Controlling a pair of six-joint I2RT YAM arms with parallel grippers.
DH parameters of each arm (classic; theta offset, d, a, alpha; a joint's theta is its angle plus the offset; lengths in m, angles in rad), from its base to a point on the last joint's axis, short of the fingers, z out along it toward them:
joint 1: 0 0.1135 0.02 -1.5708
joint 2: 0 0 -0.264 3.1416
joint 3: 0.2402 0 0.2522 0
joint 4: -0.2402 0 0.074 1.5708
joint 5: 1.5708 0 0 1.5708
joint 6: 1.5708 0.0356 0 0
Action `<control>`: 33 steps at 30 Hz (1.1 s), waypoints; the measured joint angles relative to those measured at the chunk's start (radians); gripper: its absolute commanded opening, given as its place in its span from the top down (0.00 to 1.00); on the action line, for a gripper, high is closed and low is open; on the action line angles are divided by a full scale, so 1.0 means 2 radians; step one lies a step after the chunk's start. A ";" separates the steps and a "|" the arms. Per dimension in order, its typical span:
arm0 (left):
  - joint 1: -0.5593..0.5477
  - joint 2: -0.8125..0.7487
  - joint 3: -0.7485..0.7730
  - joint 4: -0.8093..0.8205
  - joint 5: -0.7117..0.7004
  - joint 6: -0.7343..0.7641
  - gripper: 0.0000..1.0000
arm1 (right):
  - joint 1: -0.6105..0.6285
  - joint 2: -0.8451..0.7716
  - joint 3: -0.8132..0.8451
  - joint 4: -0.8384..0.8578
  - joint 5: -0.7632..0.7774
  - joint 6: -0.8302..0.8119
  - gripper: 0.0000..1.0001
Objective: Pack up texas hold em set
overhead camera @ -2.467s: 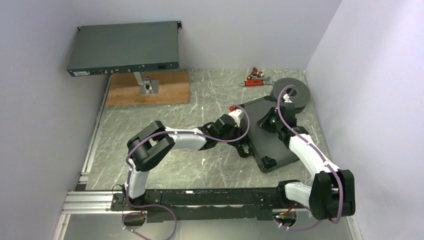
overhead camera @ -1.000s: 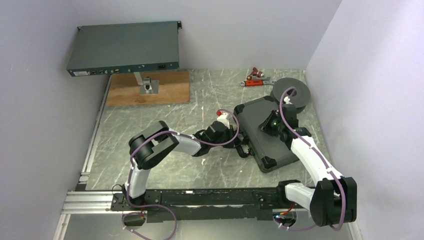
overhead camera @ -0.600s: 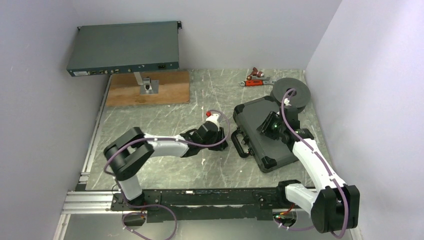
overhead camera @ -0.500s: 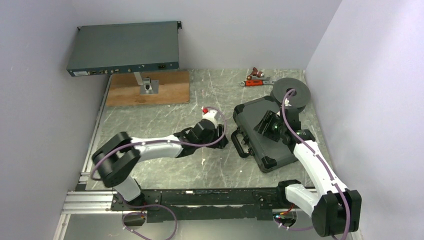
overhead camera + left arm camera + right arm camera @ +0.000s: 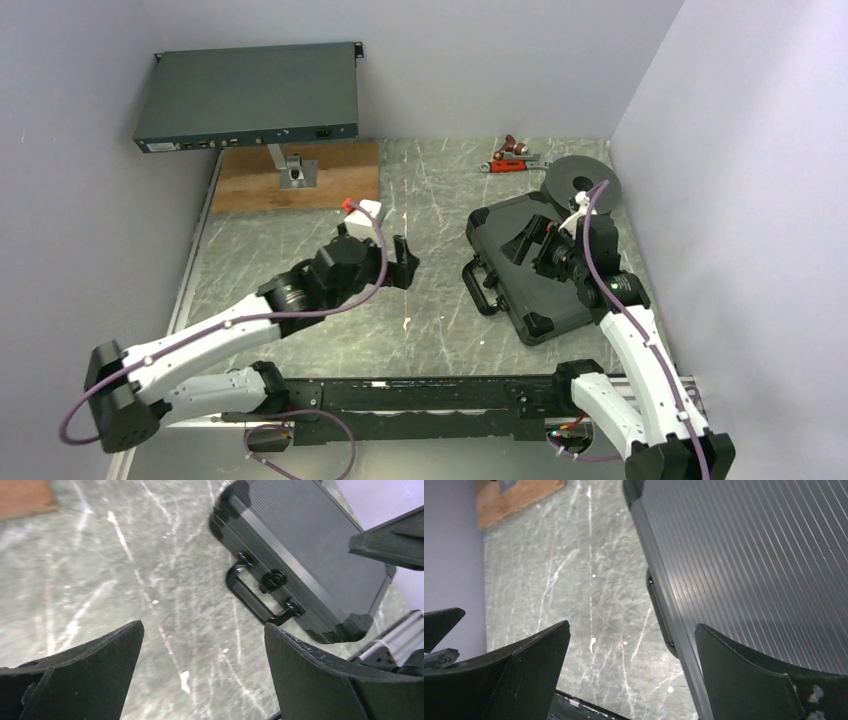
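Note:
The black hard case (image 5: 530,275) of the texas hold em set lies closed on the table at the right, its handle (image 5: 480,290) pointing left. My left gripper (image 5: 405,262) hangs open to the left of the handle, apart from it, with nothing between its fingers. In the left wrist view the case (image 5: 310,560) and its handle (image 5: 255,602) sit beyond my open left gripper (image 5: 202,630). My right gripper (image 5: 528,243) is open above the ribbed lid, holding nothing. In the right wrist view my right gripper (image 5: 631,627) straddles the lid's (image 5: 764,555) left edge from above.
A grey-blue rack unit (image 5: 248,95) stands on a wooden board (image 5: 300,178) at the back left. A black round spool (image 5: 580,185) touches the case's far corner. A red tool (image 5: 512,158) lies by the back wall. A metal rail (image 5: 400,395) runs along the near edge.
Both grippers have gone from shut to open. The left arm has pulled back to the left, away from the case's handle. The right gripper has lifted and drawn back over the lid.

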 measured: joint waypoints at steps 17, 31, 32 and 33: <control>0.000 -0.239 0.027 -0.188 -0.197 0.137 0.00 | 0.002 -0.175 -0.042 0.142 -0.040 0.014 0.00; 0.000 -0.301 -0.023 -0.205 -0.213 0.215 0.00 | 0.002 -0.187 -0.074 0.216 -0.029 0.026 0.00; 0.000 -0.301 -0.023 -0.208 -0.214 0.214 0.00 | 0.002 -0.187 -0.080 0.223 -0.030 0.027 0.00; 0.000 -0.302 -0.023 -0.211 -0.214 0.214 0.00 | 0.002 -0.186 -0.086 0.230 -0.030 0.030 0.00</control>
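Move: The closed case's middle lies roughly 31 cm to the left hand's right, 5 cm ahead and 18 cm below; its handle is nearer, some 19 cm to that hand's right, 1 cm back and 19 cm down. The wooden board lies about 30 cm ahead of the left hand and 25 cm left. From the right hand the case's middle is about 1 cm ahead, 3 cm right and 13 cm below, the black spool some 21 cm ahead and 13 cm right. Touching nothing, both open hands back off from the shut case. The left sweeps about 19 cm left, rising some 8 cm before easing down a little, drifting slightly back, its fingers tipping up and swinging counter-clockwise while it rolls left side up. The right climbs roughly 12 cm over the lid, its wrist tilting up about 35 degrees, then sinks slightly. ##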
